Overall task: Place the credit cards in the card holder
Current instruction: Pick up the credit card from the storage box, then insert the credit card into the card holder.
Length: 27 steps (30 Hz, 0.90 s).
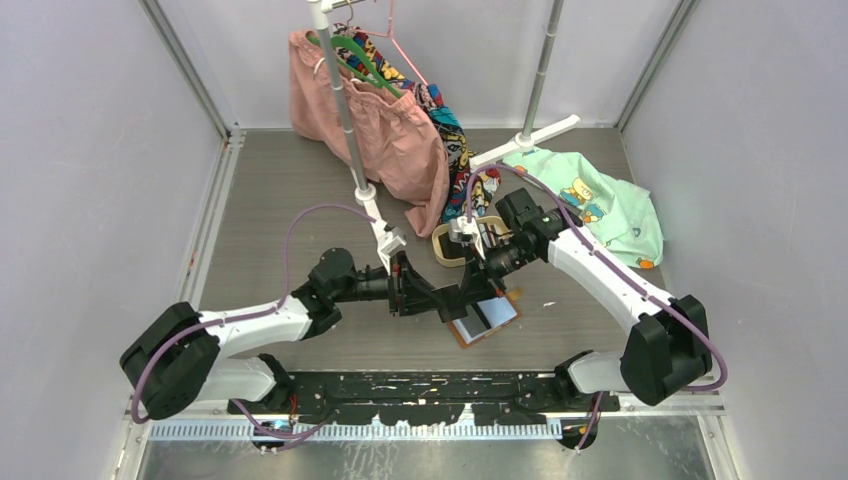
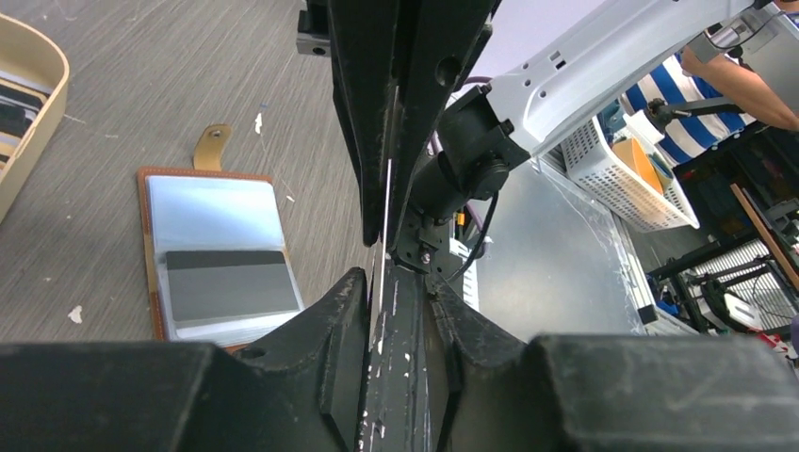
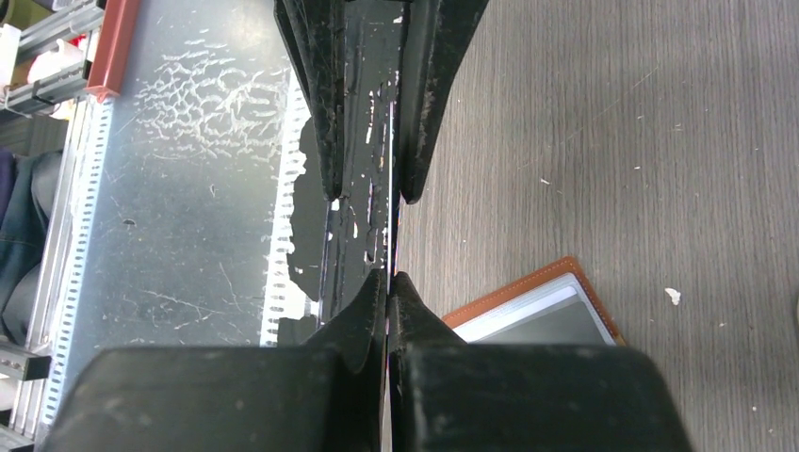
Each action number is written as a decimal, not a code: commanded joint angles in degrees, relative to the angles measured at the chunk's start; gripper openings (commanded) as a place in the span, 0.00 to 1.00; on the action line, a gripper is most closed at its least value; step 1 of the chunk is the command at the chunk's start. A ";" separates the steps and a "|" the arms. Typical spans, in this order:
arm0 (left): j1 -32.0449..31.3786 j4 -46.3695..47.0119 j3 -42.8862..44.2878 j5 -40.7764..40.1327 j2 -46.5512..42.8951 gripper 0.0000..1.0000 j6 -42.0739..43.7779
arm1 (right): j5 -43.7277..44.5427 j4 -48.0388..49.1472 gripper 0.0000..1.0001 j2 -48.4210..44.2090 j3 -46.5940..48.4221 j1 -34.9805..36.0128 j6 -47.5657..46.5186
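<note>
The card holder point(image 1: 487, 318) lies open on the table, tan-edged, with one dark card point(image 2: 231, 282) in a clear pocket; its corner shows in the right wrist view point(image 3: 537, 311). Just above it the two grippers meet tip to tip. My right gripper point(image 3: 388, 278) is shut on a thin credit card point(image 3: 390, 188), seen edge-on as a pale line point(image 2: 386, 217). My left gripper point(image 2: 396, 278) stands open around the card's other end, its fingers point(image 3: 316, 104) apart on either side. In the top view the right gripper point(image 1: 490, 270) point(image 1: 476, 293) sits just to the right of the left gripper.
An oval beige tray point(image 1: 447, 250) with more cards point(image 2: 14, 104) stands just behind the holder. A garment rack base point(image 1: 366, 190) with a pink garment point(image 1: 375, 120) is at the back, a green shirt point(image 1: 590, 200) at the right. Grey walls enclose the table.
</note>
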 commanded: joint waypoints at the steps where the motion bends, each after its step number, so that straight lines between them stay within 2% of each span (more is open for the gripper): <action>1: 0.12 6.65 1.14 0.23 0.84 0.23 -1.30 | -1.87 -0.31 0.01 -0.07 2.09 -0.14 -0.90; 3: 0.17 7.28 1.52 1.20 1.82 0.04 -1.74 | -1.88 -0.35 0.01 -0.05 2.08 -0.13 -0.82; 4: 0.16 7.73 1.58 1.56 2.35 0.01 -2.22 | -1.77 -0.23 0.01 -0.07 2.04 -0.15 -0.82; 5: 0.16 7.95 1.60 1.70 2.78 0.00 -2.50 | -1.56 -0.23 0.02 -0.03 2.04 -0.16 -0.74; 8: 0.51 6.40 1.32 0.72 2.96 0.00 -2.53 | 2.00 -0.52 0.34 -0.34 2.44 -0.52 -1.51; 9: 0.90 5.19 1.03 0.32 2.71 0.00 -2.65 | 4.76 -0.63 0.40 -0.99 2.43 -1.01 -2.46; 11: 1.86 3.42 -0.13 -0.93 2.11 0.00 -3.42 | 10.29 0.46 0.46 -2.73 1.63 -3.54 -4.07; 13: 2.03 0.51 -1.07 -2.62 1.30 0.00 -4.31 | 15.90 1.63 0.47 -4.34 -0.05 -5.86 -5.99; 15: 2.05 -3.89 -1.22 -4.06 0.35 0.00 -4.99 | 25.50 2.56 0.49 -5.95 -2.78 -6.45 -10.69; 17: 2.02 -6.63 -1.33 -5.00 0.13 0.00 -5.78 | 33.00 3.27 0.55 -7.01 -7.27 -6.45 -19.18; 18: 1.97 -6.68 -1.49 -5.16 0.15 0.00 -6.38 | 35.71 2.62 0.61 -7.36 -9.19 -6.48 -24.85; 20: 2.04 -6.31 -1.72 -5.30 0.64 0.00 -7.31 | 39.01 1.56 0.72 -8.07 -12.28 -6.46 -33.29; 22: 2.05 -5.81 -1.78 -5.45 1.39 0.00 -7.54 | 39.76 1.74 0.79 -7.64 -13.70 -6.44 -35.66; 27: 2.02 -2.40 -2.14 -5.19 4.16 0.00 -8.95 | 42.30 2.95 0.88 -5.52 -15.41 -5.54 -37.05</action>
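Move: The card, lying about flat in the right fingers and already reaching in between the left hand's parted ones, has its middle some 4 cm right and 1 cm back of the left hand. From the right hand it is about 4 cm left, 2 cm back and 1 cm lower. The open card holder lies on the table about 15 cm below the right hand, roughly 5 cm to its right and level with it; the storage box is some 20 cm ahead, 3 cm right and 14 cm below. The card is first pinched by the left fingers, which close while the right hand keeps still; the right fingers then open wide and come free of its other end. The right hand swings off about 12 cm right and nearly as far down, a little forward, past the holder, its fingers turning some 40 degrees to point more steeply down. Keeping its grip, the left hand sinks about 5 cm, slightly forward, tilting a little. ##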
